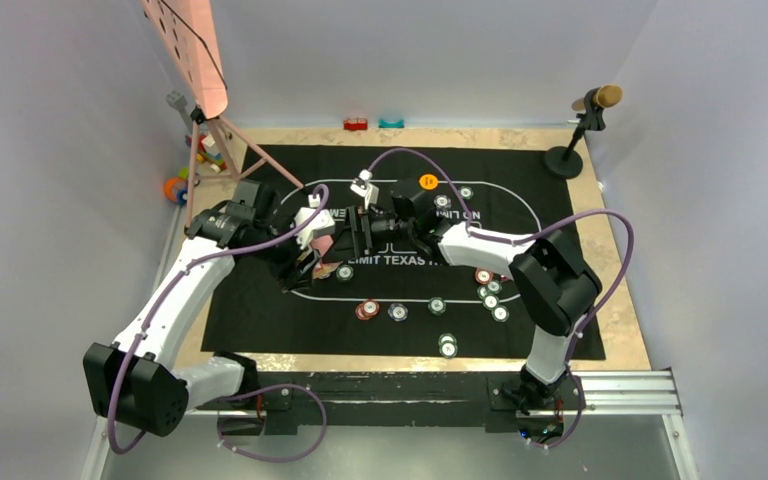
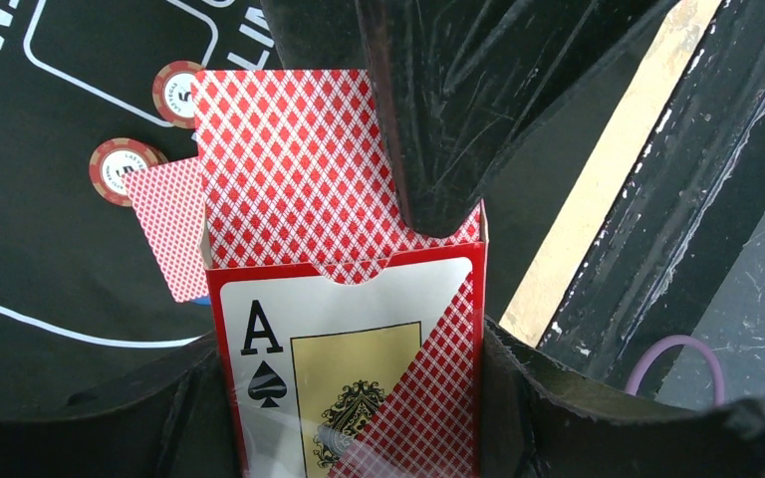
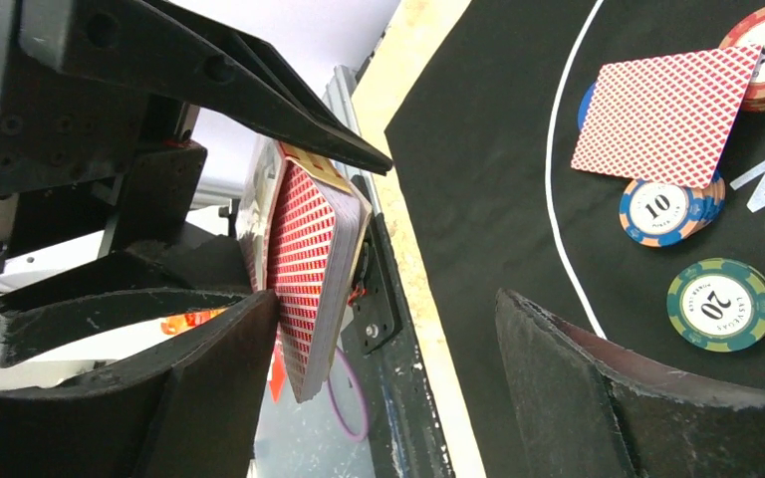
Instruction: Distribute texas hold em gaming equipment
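My left gripper (image 2: 354, 398) is shut on a red card box (image 2: 349, 329) printed with an ace of spades. A deck of red-backed cards (image 2: 299, 169) sticks out of its open top. Over the mat's middle, my right gripper (image 3: 388, 349) stands open around the deck's end (image 3: 309, 249), and its left finger (image 3: 209, 388) touches the cards. One card (image 3: 667, 115) lies face down on the black mat (image 1: 260, 310), over a blue chip (image 3: 669, 211) and next to a green chip (image 3: 722, 304). More chips (image 1: 490, 290) and an orange button (image 1: 427, 181) lie scattered on the mat.
Toy blocks (image 1: 185, 180) lie at the mat's far left, under a pink board on a tripod (image 1: 195, 60). A microphone stand (image 1: 570, 150) is at the far right corner. Red (image 1: 356, 124) and teal (image 1: 391, 123) blocks sit by the back wall.
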{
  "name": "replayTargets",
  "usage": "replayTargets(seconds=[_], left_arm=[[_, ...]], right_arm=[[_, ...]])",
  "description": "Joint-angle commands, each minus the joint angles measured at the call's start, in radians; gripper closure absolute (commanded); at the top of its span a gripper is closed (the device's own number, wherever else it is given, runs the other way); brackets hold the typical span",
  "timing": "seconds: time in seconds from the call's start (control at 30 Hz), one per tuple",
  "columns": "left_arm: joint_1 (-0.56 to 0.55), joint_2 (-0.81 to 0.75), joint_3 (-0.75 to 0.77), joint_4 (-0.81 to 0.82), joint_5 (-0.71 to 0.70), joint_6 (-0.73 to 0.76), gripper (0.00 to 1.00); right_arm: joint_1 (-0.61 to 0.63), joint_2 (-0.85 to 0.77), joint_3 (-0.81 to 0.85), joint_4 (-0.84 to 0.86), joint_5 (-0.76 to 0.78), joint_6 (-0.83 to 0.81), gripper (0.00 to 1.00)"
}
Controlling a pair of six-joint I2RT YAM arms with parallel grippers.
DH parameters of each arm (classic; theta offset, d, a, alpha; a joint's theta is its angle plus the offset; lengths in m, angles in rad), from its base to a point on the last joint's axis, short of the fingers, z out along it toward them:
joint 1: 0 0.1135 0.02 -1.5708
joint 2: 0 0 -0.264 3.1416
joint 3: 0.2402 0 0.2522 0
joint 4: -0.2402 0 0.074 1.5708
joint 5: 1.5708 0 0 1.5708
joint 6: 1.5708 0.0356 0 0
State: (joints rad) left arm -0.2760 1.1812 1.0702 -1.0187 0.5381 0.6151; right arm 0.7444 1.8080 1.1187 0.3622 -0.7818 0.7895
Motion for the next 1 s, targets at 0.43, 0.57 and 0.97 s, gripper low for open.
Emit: replayTargets(seconds=[0.43, 0.57, 0.97], left_arm=[[0.004, -0.015, 0.017, 0.008, 0.062, 0.018, 0.86], [0.004, -0.019, 0.013, 0.008, 0.063, 0.021, 0.86], [0.004, -0.031, -0.002, 0.024, 0.062, 0.021, 0.86]], right_arm=[[-0.013, -0.016, 0.029, 0.036, -0.040, 0.021, 0.53], [-0.039, -0.035, 0.010, 0.023, -0.029, 0.019, 0.57], [-0.084, -0.081, -0.029, 0.009, -0.020, 0.017, 0.75]])
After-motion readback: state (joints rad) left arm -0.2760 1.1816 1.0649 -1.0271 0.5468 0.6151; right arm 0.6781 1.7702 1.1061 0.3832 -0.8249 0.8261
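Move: From my right hand, the red-backed cards sticking out of the box lie about 3 cm back, 1 cm to the left and roughly level; its upper, rear finger already overlaps their face. The green chip lies on the mat some 12 cm below and 1 cm ahead; the loose dealt card is about 4 cm ahead, 9 cm left and 11 cm below. From my left hand, which holds the box, those cards are about 4 cm ahead, 4 cm right and 1 cm up. With my left hand I keep the box gripped and still. I bring my right fingers most of the way together beside the exposed cards, lifting the hand about 1.5 cm as they close, then draw it roughly 2 cm to the right and nearly as far forward, so that the fingertip on the card backs moves out to the cards' free end. ##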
